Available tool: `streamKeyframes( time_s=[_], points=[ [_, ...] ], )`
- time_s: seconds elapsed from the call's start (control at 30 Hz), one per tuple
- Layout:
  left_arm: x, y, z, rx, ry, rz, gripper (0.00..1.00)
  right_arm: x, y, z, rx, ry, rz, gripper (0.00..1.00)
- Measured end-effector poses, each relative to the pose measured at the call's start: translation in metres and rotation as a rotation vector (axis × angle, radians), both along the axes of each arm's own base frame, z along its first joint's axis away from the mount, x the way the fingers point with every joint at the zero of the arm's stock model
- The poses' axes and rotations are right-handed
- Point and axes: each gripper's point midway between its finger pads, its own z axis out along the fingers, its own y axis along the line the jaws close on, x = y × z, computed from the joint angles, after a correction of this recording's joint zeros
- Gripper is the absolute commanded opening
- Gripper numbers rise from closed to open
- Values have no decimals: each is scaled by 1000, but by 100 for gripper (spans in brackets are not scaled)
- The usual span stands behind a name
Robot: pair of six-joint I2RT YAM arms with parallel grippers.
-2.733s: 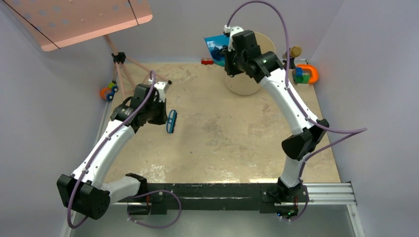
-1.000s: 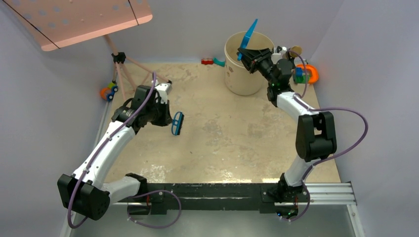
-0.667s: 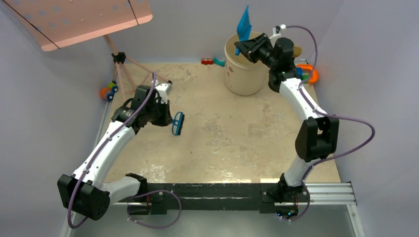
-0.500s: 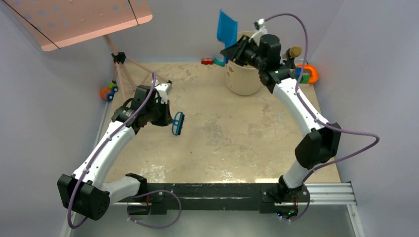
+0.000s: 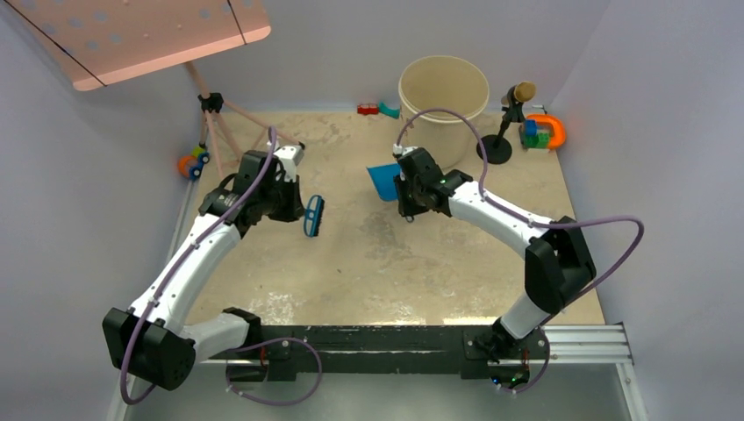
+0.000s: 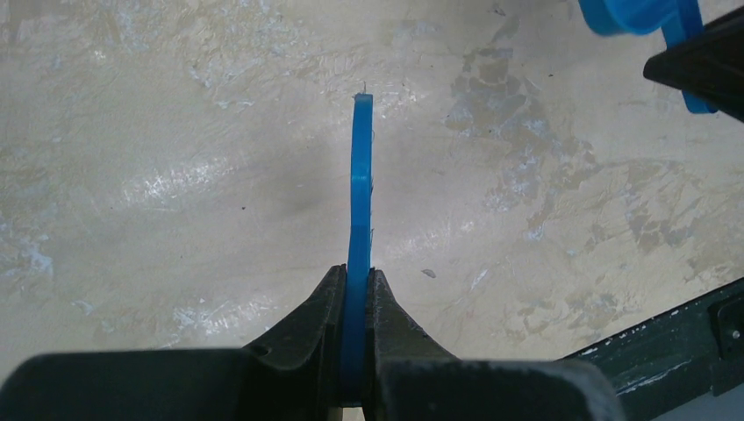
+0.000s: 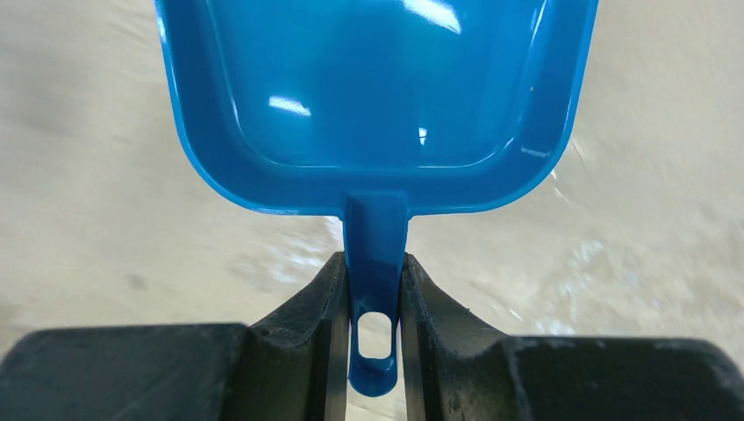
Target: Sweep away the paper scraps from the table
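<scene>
No paper scraps show on the beige table (image 5: 395, 263) in any view. My left gripper (image 5: 298, 210) (image 6: 355, 274) is shut on the thin handle of a blue brush (image 5: 312, 216) (image 6: 360, 175), which hangs just above the table's left-centre. My right gripper (image 5: 405, 186) (image 7: 375, 263) is shut on the stubby handle of a blue dustpan (image 5: 382, 181) (image 7: 377, 88), held low over the table in front of the bucket. The pan's inside looks empty. The dustpan's edge (image 6: 632, 13) shows at the top right of the left wrist view.
A beige bucket (image 5: 444, 88) stands at the back centre. Right of it are a black stand with a brown top (image 5: 502, 140) and colourful toys (image 5: 542, 132). A red toy (image 5: 368, 110) lies by the back wall. A tripod (image 5: 215, 114) and toy car (image 5: 193, 162) sit at the left.
My right arm has swung the dustpan from up over the bucket down and left to just above the table. The left arm and brush have barely moved.
</scene>
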Motion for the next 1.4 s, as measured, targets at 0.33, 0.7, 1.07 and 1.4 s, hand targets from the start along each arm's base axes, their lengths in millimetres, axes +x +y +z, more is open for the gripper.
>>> streamKeyframes(
  time_s=[0.33,0.7,1.07,1.4],
  points=[
    [11,-6,-25,1,95,34,0,4,-83,-75,-220,145,-242,8],
    [45,-53,-17,-242,137,62,0,14,-120,-53,-169,66,-384,97],
    [93,-101,-28,-473,219,100,96,-12,-137,21,0,-196,-416,99],
    [100,-56,17,-342,30,281,100,-23,-141,45,65,-267,-422,99]
  ],
)
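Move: The left hand holds the brush; its laying-down spot, bare table, is about 10 cm ahead, 12 cm right and 15 cm below, with the dustpan 12 cm ahead and 21 cm right of the hand, 7 cm lower. The right hand holds the dustpan; its spot is 1 cm ahead, 12 cm right and 11 cm down. From this hand the bin stands 22 cm ahead, 9 cm right, about level in height; the brush's spot lies 4 cm ahead, 13 cm left, 11 cm down. Carry the dustpan in the right gripper about 12 cm right and 10 cm down to the table, turning some 20 degrees clockwise, open wide to let go, then rise well clear, easing back. Meanwhile dip the left gripper slightly, swing the brush forward and right, rolling the hand's left side down, open wide to release it, then lift off and back to the left. ##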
